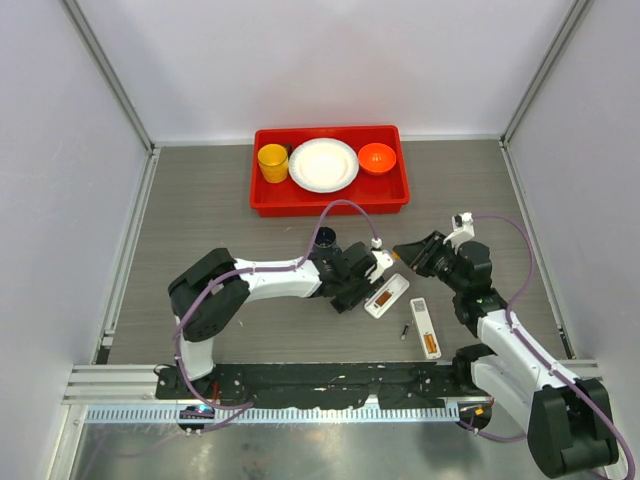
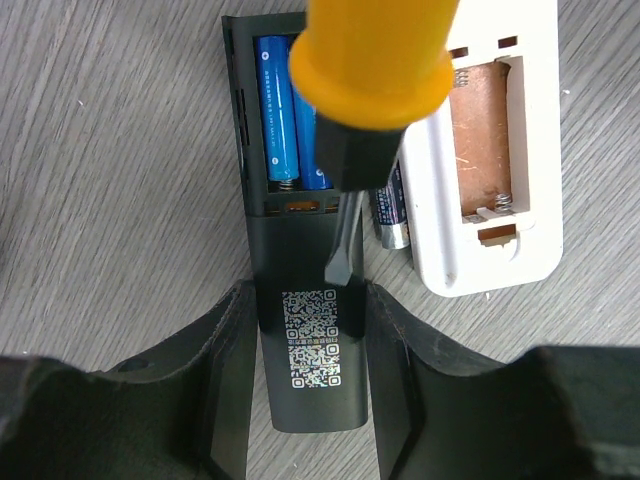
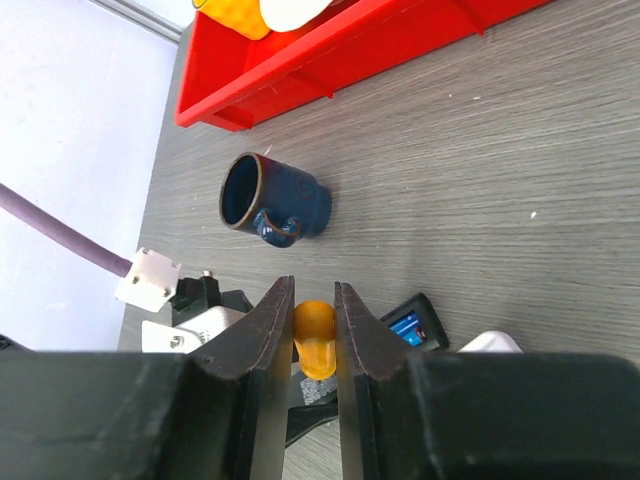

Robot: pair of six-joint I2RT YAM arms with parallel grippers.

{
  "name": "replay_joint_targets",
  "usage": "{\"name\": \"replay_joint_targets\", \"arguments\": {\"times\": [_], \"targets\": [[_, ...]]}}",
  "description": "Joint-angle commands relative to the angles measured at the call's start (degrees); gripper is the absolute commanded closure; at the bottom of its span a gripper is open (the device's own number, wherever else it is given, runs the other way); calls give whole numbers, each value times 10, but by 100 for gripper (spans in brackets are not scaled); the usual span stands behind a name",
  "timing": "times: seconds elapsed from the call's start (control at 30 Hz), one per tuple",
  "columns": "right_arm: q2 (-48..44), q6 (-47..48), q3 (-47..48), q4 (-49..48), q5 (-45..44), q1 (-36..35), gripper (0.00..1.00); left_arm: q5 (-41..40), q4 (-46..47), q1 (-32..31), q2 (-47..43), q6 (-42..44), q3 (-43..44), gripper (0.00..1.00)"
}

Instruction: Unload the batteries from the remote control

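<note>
A black remote control (image 2: 310, 300) lies on the table with its back up. My left gripper (image 2: 308, 330) (image 1: 362, 280) is shut on its lower half. Its compartment is uncovered and holds two blue batteries (image 2: 275, 110) side by side. An orange-handled screwdriver (image 2: 375, 50) (image 3: 315, 335) comes down from above, its metal tip over the remote's body, below the compartment. My right gripper (image 3: 313, 290) (image 1: 405, 250) is shut on the orange handle. One loose battery (image 2: 392, 215) lies between the black remote and a white remote (image 2: 500, 150) (image 1: 387, 297), whose compartment is empty.
A second white piece with an orange patch (image 1: 425, 327) and a small dark item (image 1: 406, 330) lie right of the remotes. A blue mug (image 3: 275, 195) (image 1: 326, 238) stands upright behind my left gripper. At the back, a red tray (image 1: 330, 207) holds a yellow cup (image 1: 272, 162), white plate (image 1: 323, 164) and orange bowl (image 1: 377, 157).
</note>
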State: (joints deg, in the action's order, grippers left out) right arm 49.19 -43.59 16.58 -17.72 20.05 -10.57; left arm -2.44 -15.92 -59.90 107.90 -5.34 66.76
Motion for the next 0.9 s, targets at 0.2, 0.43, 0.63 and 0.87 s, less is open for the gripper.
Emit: {"name": "replay_joint_targets", "arguments": {"times": [0.2, 0.43, 0.63, 0.87], "targets": [[-24, 71, 38, 55, -17, -2, 99, -33, 22, 5, -50, -14, -80, 59], [-49, 74, 50, 67, 18, -1, 99, -29, 77, 12, -217, -42, -116, 20], [-89, 46, 45, 52, 61, -1, 99, 56, 85, 22, -248, -60, -61, 16], [-146, -6, 49, 34, 93, -1, 99, 138, 77, 25, -163, -65, 26, 14]]}}
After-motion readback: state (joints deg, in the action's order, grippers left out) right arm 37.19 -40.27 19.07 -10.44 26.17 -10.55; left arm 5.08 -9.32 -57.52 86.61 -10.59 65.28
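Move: The left hand, down at table height, has the black remote pinched near its closed end, the remote's middle about 2 cm ahead and 2 cm right; the loose battery lies some 6 cm right, the white remote about 10 cm right, both level, and the mug some 12 cm ahead and 5 cm left. From the right hand, which holds the screwdriver, the black remote lies about 4 cm back, 9 cm left and 13 cm below, the white remote 6 cm back and 14 cm below. The left fingers open from their pinch and let go of the black remote, the hand first easing some 4 cm left close to the table, then climbing fast to about 16 cm up while it swings back right past its start, tilting nearly 30 degrees so the open fingers point more to the right. The right hand keeps hold of the screwdriver's handle, dips about 1 cm, then lifts some 5 cm clear above where it began and draws back a little over 2 cm, its fingers tipping slightly up. ##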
